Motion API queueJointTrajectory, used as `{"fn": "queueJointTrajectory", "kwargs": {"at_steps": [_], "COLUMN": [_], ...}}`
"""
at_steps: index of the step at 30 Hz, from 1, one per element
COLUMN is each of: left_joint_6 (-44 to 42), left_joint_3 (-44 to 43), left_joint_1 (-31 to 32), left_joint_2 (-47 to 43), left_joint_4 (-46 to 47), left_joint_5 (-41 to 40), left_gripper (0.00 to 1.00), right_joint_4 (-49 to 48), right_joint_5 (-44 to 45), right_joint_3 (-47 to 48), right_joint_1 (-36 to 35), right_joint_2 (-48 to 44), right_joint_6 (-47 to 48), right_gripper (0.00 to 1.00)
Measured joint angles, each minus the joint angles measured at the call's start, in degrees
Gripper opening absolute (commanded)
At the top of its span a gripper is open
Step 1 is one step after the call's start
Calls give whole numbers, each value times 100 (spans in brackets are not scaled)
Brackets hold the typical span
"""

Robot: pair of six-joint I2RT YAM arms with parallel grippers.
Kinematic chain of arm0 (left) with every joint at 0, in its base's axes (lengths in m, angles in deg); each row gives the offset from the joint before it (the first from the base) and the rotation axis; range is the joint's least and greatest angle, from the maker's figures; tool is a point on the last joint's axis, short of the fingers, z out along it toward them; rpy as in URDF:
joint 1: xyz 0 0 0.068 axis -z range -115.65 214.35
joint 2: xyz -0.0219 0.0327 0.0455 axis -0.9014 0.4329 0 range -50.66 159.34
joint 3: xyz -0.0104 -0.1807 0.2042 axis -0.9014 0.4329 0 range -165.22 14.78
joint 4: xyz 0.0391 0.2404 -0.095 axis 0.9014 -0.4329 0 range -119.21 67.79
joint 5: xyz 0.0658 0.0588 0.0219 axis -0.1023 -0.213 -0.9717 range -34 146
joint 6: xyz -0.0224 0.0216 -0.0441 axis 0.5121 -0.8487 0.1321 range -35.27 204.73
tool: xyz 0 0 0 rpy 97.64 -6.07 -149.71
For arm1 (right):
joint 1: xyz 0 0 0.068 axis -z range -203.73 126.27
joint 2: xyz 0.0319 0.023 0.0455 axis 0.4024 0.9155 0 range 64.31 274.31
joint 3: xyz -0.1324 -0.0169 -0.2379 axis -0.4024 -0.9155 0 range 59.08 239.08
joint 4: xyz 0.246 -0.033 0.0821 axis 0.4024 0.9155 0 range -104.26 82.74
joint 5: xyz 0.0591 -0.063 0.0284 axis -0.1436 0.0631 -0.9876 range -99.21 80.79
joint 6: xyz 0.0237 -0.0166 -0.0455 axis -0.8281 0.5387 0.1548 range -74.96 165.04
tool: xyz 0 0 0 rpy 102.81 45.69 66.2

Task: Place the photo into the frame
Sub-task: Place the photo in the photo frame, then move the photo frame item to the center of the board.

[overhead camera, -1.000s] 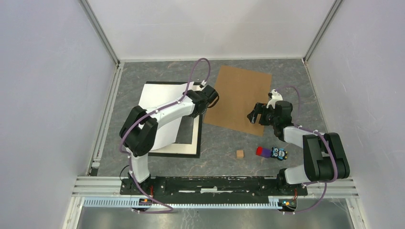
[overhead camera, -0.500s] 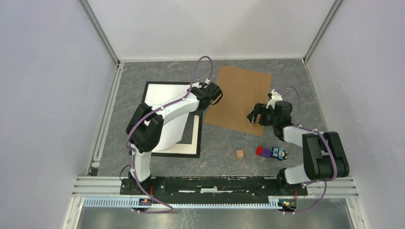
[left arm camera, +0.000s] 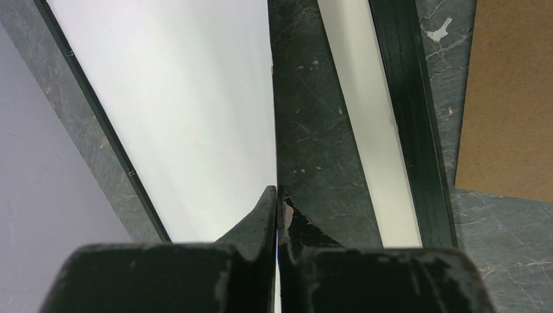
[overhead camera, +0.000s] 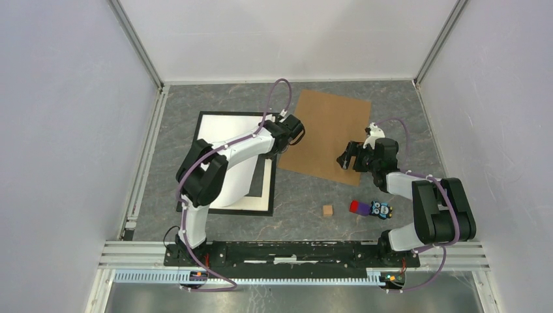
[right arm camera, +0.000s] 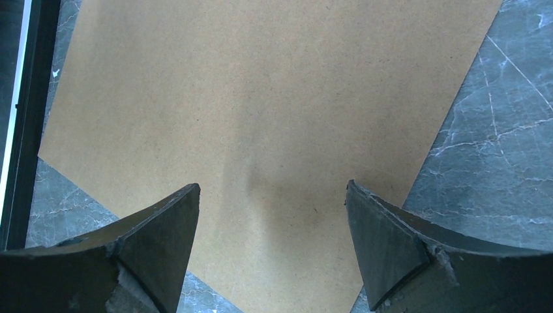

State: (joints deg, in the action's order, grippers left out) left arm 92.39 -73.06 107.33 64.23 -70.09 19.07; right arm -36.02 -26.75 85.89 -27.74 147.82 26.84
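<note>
The black frame [overhead camera: 228, 212] lies left of centre with a white mat [overhead camera: 254, 203] inside it. The photo [overhead camera: 222, 130], a white sheet, lies over the frame's opening under my left arm. My left gripper [overhead camera: 285, 138] is at the frame's far right side, shut on the photo's right edge. In the left wrist view the jaws [left arm camera: 278, 195] pinch the thin edge of the photo [left arm camera: 182, 117], with the frame's right bar [left arm camera: 411, 117] beside it. My right gripper [overhead camera: 343, 158] hovers open over the brown backing board [overhead camera: 329, 124], its jaws [right arm camera: 272, 189] holding nothing.
The backing board [right arm camera: 261, 98] lies just right of the frame. A small wooden cube [overhead camera: 327, 210], a red and purple block [overhead camera: 357, 207] and a small toy figure [overhead camera: 381, 210] sit near the front right. White walls enclose the table.
My left gripper has carried the photo's edge to the right and slightly farther away, and the tilted sheet now lies squarer over the frame. The right arm has not moved.
</note>
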Motion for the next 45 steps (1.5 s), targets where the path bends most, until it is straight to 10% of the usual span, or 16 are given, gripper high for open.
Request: {"fn": "queueJointTrajectory", "kwargs": {"at_steps": [4, 9, 15, 31, 45], "left_joint_6": [79, 168, 323, 376, 835], "left_joint_3": [-59, -98, -205, -55, 1222], "left_joint_1": [-20, -61, -90, -90, -376], "left_joint_2": [79, 90, 90, -1451, -4127], "left_joint_4": [-28, -96, -186, -199, 1036], "left_joint_5": [-2, 31, 382, 1309, 3165], "left_gripper": [23, 73, 89, 100, 100], "right_joint_4": [-7, -39, -55, 227, 490], "right_joint_5": [-4, -11, -17, 535, 1351], "right_joint_3": [0, 0, 7, 225, 402], "right_joint_1": [0, 0, 0, -295, -2234], "right_joint_2": [7, 24, 46, 101, -2], "right_joint_6": [0, 0, 2, 70, -332], "right_gripper": [88, 87, 87, 88, 89]}}
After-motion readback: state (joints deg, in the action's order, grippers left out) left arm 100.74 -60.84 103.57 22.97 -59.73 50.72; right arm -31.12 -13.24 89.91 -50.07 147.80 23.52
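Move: The left hand holds the photo by its right edge. The photo's middle lies about 11 cm to its left and 1 cm back, and the frame's right rail about 5 cm to its right, level fore and aft; both are some 3 cm lower. Beyond the rail, the cardboard's middle is 22 cm right and 7 cm ahead. From the empty right hand, the cardboard's middle is 7 cm left, 8 cm ahead and 4 cm below; the photo's middle is some 40 cm left, about level fore and aft. The left fingers open wide and let go of the photo's right edge, the hand easing about 2 cm right, then it lifts some 18 cm clear of the frame, drawing back 6 cm while rolling about 50 degrees so the fingers swing to point right. Late on, the open right hand slides some 10 cm left and slightly back, low over the cardboard's near part, towards the frame. ##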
